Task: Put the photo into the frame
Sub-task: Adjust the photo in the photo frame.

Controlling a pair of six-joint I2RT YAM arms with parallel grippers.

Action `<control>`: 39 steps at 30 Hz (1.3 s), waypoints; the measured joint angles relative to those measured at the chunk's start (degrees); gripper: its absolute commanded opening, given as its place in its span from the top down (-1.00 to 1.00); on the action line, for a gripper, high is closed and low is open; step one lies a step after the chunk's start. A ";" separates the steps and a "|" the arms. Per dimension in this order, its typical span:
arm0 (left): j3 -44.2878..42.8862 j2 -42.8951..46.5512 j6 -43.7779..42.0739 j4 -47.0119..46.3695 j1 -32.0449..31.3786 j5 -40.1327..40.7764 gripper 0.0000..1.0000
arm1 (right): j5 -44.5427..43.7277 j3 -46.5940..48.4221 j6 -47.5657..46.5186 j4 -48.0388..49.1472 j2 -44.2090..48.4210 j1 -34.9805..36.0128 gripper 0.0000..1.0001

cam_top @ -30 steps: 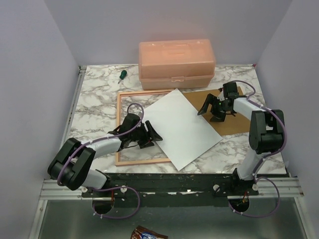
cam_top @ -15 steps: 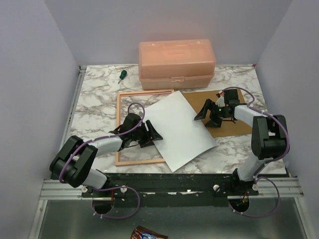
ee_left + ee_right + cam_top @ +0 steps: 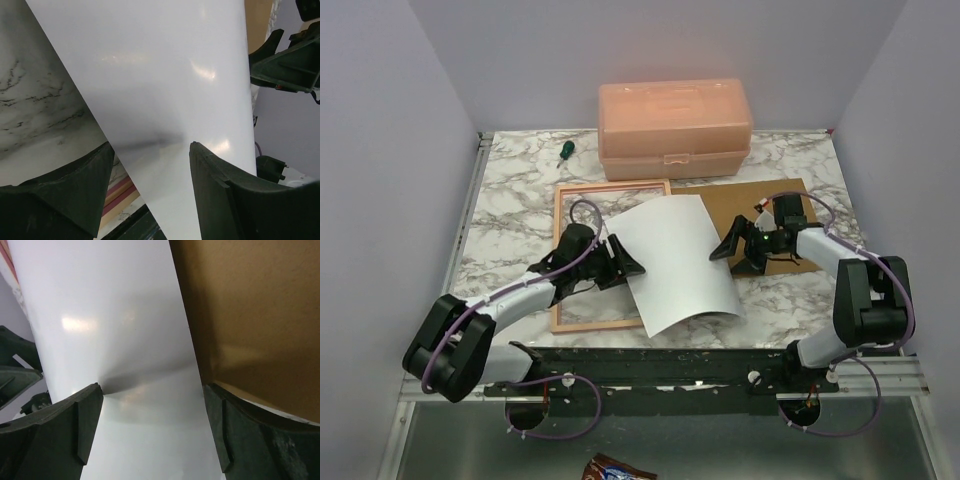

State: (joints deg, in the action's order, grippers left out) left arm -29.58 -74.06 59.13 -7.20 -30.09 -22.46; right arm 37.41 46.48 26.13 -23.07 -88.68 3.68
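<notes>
The photo [image 3: 675, 260] lies white back up, its picture side hidden, tilted across the right part of the frame [image 3: 610, 185] and the edge of a brown backing board [image 3: 770, 200]. My left gripper [image 3: 628, 262] is open at the photo's left edge. In the left wrist view its gripper [image 3: 150, 145] straddles that edge, the right fingertip [image 3: 200, 155] on the photo [image 3: 165, 75], with the frame's rail [image 3: 120, 197] below. My right gripper [image 3: 732, 257] is open at the right edge. In its wrist view the gripper [image 3: 152, 387] has its left fingertip [image 3: 92, 395] on the photo [image 3: 110, 315], the other beside the board [image 3: 250, 305].
An orange plastic box [image 3: 675, 125] stands at the back, close behind the frame and board. A green-handled screwdriver [image 3: 564, 150] lies at the back left. The photo's near corner reaches almost to the table's front edge [image 3: 670, 345].
The photo has turned clockwise and slid left, further over the frame and off the board. The right gripper moved with it, coming nearer and leftward.
</notes>
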 measured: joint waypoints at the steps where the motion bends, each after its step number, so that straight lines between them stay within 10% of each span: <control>1: 0.00 0.70 -0.24 0.39 0.33 0.00 -0.25 | 0.70 -0.48 0.20 0.02 0.55 0.00 -0.78; 21: 1.22 8.07 -4.26 3.80 8.24 -2.49 -0.10 | 7.39 -9.92 3.61 6.08 1.75 0.76 -0.71; 39: 1.09 8.57 -7.54 8.83 9.57 -2.62 1.00 | 9.97 -11.67 6.84 12.92 1.38 1.16 -0.79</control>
State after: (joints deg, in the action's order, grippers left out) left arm -28.49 -65.49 51.59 1.63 -20.51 -25.08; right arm 47.37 34.81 32.97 -10.15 -87.31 4.84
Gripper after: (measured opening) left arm 0.018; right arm 0.871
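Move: From the left hand, the middle of the photo is about 11 cm to the right, 2 cm ahead and 3 cm lower, and its slanting left edge already runs between the open fingers. The frame lies under that side, its middle some 4 cm ahead, 5 cm left and 7 cm down. From the right hand the photo's middle is roughly 12 cm left, level fore and aft, 1 cm below; the brown board is centred about 9 cm ahead, 7 cm right and 4 cm down. The left fingers shut on the photo's left edge and pinch it, after that hand has swung left about 4 cm, rising and edging forward; it sinks a little while closing. Meanwhile the right hand, fingers wide open astride the right edge, draws back some 4 cm along the photo, drifts left and slightly down, and rolls about 10 degrees, left side up. ##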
